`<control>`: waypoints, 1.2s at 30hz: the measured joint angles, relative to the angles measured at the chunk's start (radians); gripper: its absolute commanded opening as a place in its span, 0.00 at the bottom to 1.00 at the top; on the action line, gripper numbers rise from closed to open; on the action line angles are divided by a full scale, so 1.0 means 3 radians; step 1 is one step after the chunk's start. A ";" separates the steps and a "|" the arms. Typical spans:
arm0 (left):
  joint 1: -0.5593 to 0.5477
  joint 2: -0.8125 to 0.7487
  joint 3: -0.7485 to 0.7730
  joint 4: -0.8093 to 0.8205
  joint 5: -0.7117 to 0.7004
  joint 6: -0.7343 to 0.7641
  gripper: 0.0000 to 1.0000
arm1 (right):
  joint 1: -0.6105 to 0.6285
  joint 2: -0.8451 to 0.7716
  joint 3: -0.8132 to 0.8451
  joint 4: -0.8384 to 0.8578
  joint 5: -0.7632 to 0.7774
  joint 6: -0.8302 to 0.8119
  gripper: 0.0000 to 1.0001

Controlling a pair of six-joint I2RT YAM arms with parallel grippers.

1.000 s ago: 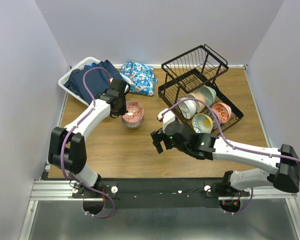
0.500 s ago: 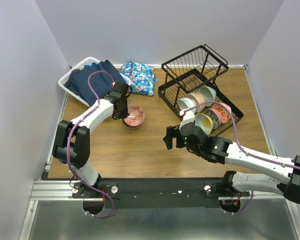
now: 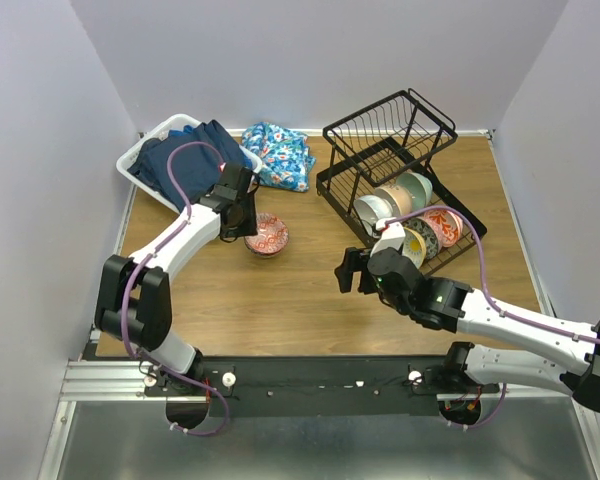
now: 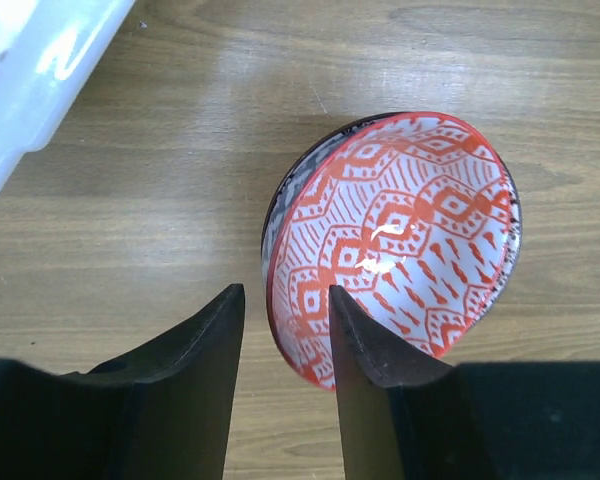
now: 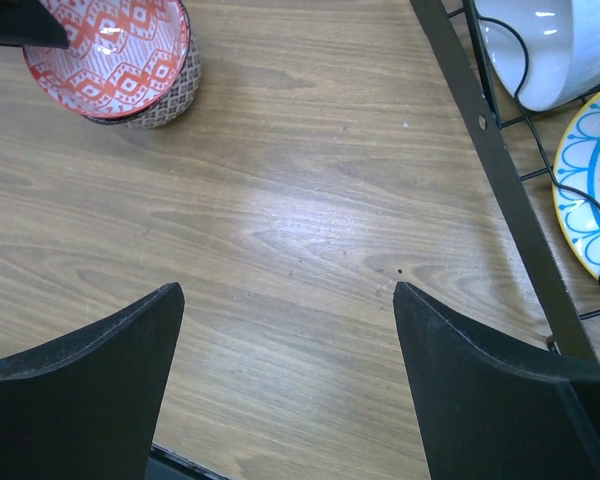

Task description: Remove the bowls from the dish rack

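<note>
A red-orange patterned bowl (image 4: 410, 220) sits tilted on a dark patterned bowl (image 4: 278, 195) on the table, left of centre (image 3: 266, 236). My left gripper (image 4: 285, 310) stands open astride the red bowl's near rim: one finger is inside the bowl, and the other is outside with a gap to the rim. The black wire dish rack (image 3: 400, 160) at the back right holds several bowls on edge, among them a white one (image 5: 560, 50) and a yellow one with blue pattern (image 5: 590, 210). My right gripper (image 5: 288, 300) is open over bare wood, just left of the rack's base bar (image 5: 500, 170).
A white laundry basket (image 3: 130, 160) with dark blue clothes stands at the back left, close behind the left arm. A floral cloth (image 3: 278, 152) lies beside it. The rack's angled upper tier (image 3: 390, 120) rises at the back.
My left gripper has opened and let go of the red-orange bowl, which now rests on the dark bowl. The right arm has swung right, toward the rack.
</note>
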 measured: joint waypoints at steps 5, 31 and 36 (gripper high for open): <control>0.0001 -0.0184 -0.0066 -0.0003 -0.0032 0.0001 0.40 | 0.0000 0.0000 0.0000 0.0000 0.0066 0.0011 0.92; 0.0161 -0.0183 -0.0276 0.0286 0.0376 -0.0192 0.00 | 0.0000 0.0103 0.0000 0.0001 0.0111 0.0009 0.92; 0.0161 -0.0149 -0.0298 0.0351 0.0464 -0.0223 0.00 | -0.0001 0.0103 0.0000 0.0004 0.0112 0.0010 0.92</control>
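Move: The red bowl sits tilted on top of the stack. Its middle is about 5 cm to the left hand's right, level with it ahead and some 3 cm below, and the fingers straddle its left rim. The blue bowl is nested some 2 cm beneath the red one. The white basket lies about 12 cm to this hand's left and 13 cm farther out. From the right hand, the red bowl is about 18 cm left, 10 cm ahead and 9 cm down. The red bowl's left rim comes free of the left fingers as that hand lifts about 1 cm and eases as far left, then sinks back while closing empty. With tips shut outside the rim, it nudges the bowl to the right by roughly 2 cm of hand travel, rolling some 10 degrees so the tips swing right against the rim. ##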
